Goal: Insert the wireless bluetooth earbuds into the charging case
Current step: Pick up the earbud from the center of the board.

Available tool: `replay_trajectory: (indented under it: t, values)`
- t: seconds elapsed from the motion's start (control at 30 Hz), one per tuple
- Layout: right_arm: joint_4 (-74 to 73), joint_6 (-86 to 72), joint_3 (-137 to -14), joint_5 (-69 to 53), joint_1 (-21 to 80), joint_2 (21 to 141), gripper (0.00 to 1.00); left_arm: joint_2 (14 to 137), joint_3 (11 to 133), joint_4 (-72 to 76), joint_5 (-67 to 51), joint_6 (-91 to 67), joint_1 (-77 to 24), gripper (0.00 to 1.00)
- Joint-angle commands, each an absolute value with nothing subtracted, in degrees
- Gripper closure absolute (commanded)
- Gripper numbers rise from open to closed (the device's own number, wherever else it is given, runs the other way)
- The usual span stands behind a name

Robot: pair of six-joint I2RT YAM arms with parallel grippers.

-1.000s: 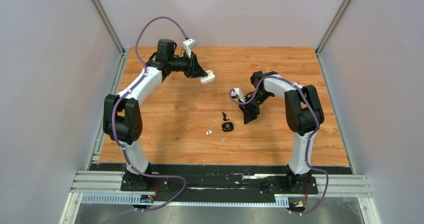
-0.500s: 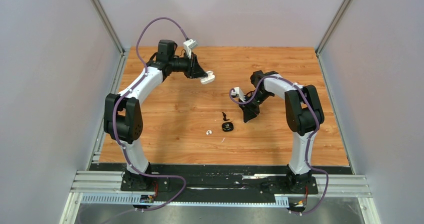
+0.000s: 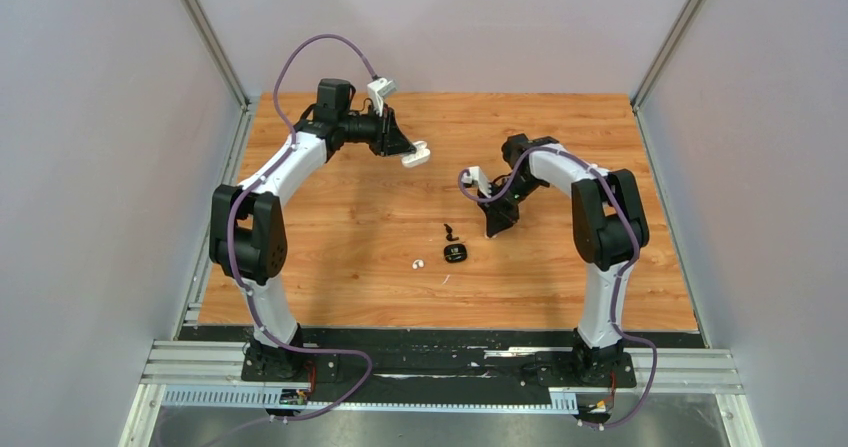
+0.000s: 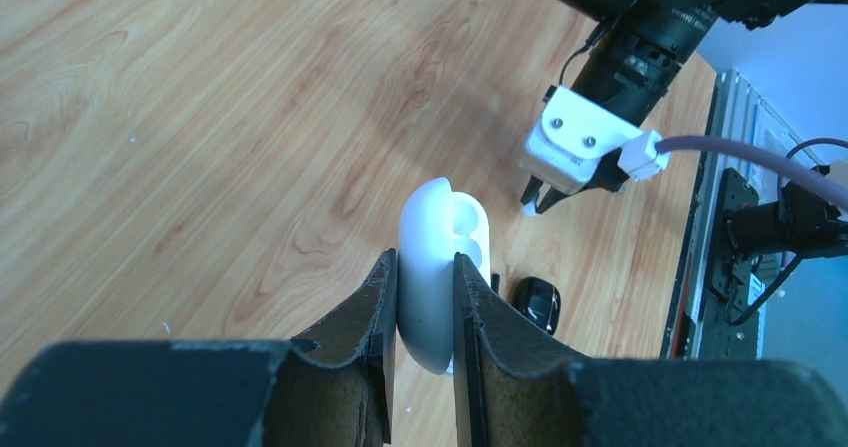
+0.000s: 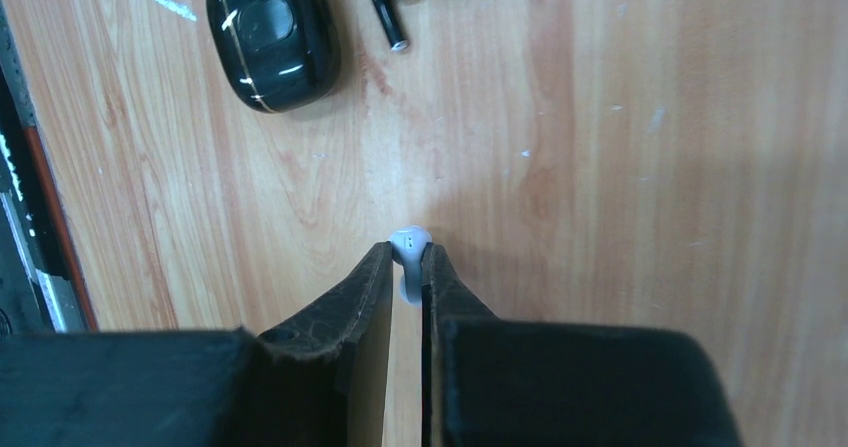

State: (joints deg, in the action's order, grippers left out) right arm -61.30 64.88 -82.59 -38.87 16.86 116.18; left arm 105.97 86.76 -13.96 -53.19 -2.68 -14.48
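Note:
My left gripper (image 3: 409, 151) hangs above the far left of the table, shut on a white charging case (image 3: 416, 154). In the left wrist view the case (image 4: 440, 257) sits between my fingers (image 4: 372, 307), its hollow wells facing right. My right gripper (image 5: 408, 253) is shut on a small white earbud (image 5: 411, 239) just above the wood. In the top view this gripper (image 3: 493, 229) sits right of centre. A second white earbud (image 3: 418, 264) lies on the table nearer the front. A black stemmed earbud (image 3: 450, 233) lies left of my right gripper.
A shut black glossy case (image 3: 456, 254) rests on the wood between the black earbud and the loose white earbud, and shows in the right wrist view (image 5: 272, 37). Grey walls and metal rails (image 3: 215, 227) border the wooden table (image 3: 330, 207).
My right gripper has closed onto the white earbud and shifted slightly towards the far side. The left arm with the white case has stayed still.

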Motion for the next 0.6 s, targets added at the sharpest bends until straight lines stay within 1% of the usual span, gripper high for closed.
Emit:
replay_trajectory:
  t: [0.0, 0.23, 0.37, 0.57]
  values:
    - [-60.95, 62.33, -88.32, -42.01, 15.78, 113.08, 1.00, 106.14, 89.88, -13.30, -54.38, -2.45, -14.15, 1.00]
    - [-62.94, 60.41, -100.26, -51.19, 15.53, 107.13, 1.00, 106.98, 92.07, -12.73, -55.21, -2.71, -14.34, 1.00]
    - [-60.77, 57.73, -106.85, -56.72, 15.83, 106.76, 1.00, 106.91, 93.33, -12.51, -56.47, -0.62, -15.63, 1.00]
    - [-58.23, 54.50, -115.75, -57.43, 18.58, 109.04, 1.00, 106.45, 94.17, -13.51, -57.13, 4.60, -17.66, 1.00]
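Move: Held near the board in the right fingers is the white earbud. The charging case, in the left hand, lies about 10 cm ahead, 15 cm left and 18 cm above the right hand. The black case is some 7 cm left of the right hand and 3 cm back, with the black earbuds 8 cm left and 1 cm ahead, both about 1 cm lower. From the left hand, the white earbud is about 10 cm back, 15 cm right and 18 cm below. Rising fast, the right arm carries the still-pinched white earbud up some 21 cm, at first with forward travel as marked as the climb, about 9 cm forward and 6 cm left in all, towards the charging case. The wrist turns roughly 35 degrees, swinging the downward fingers out to the left. The left hand keeps its grip on the case, lifting it about 2.5 cm and easing slightly right. ##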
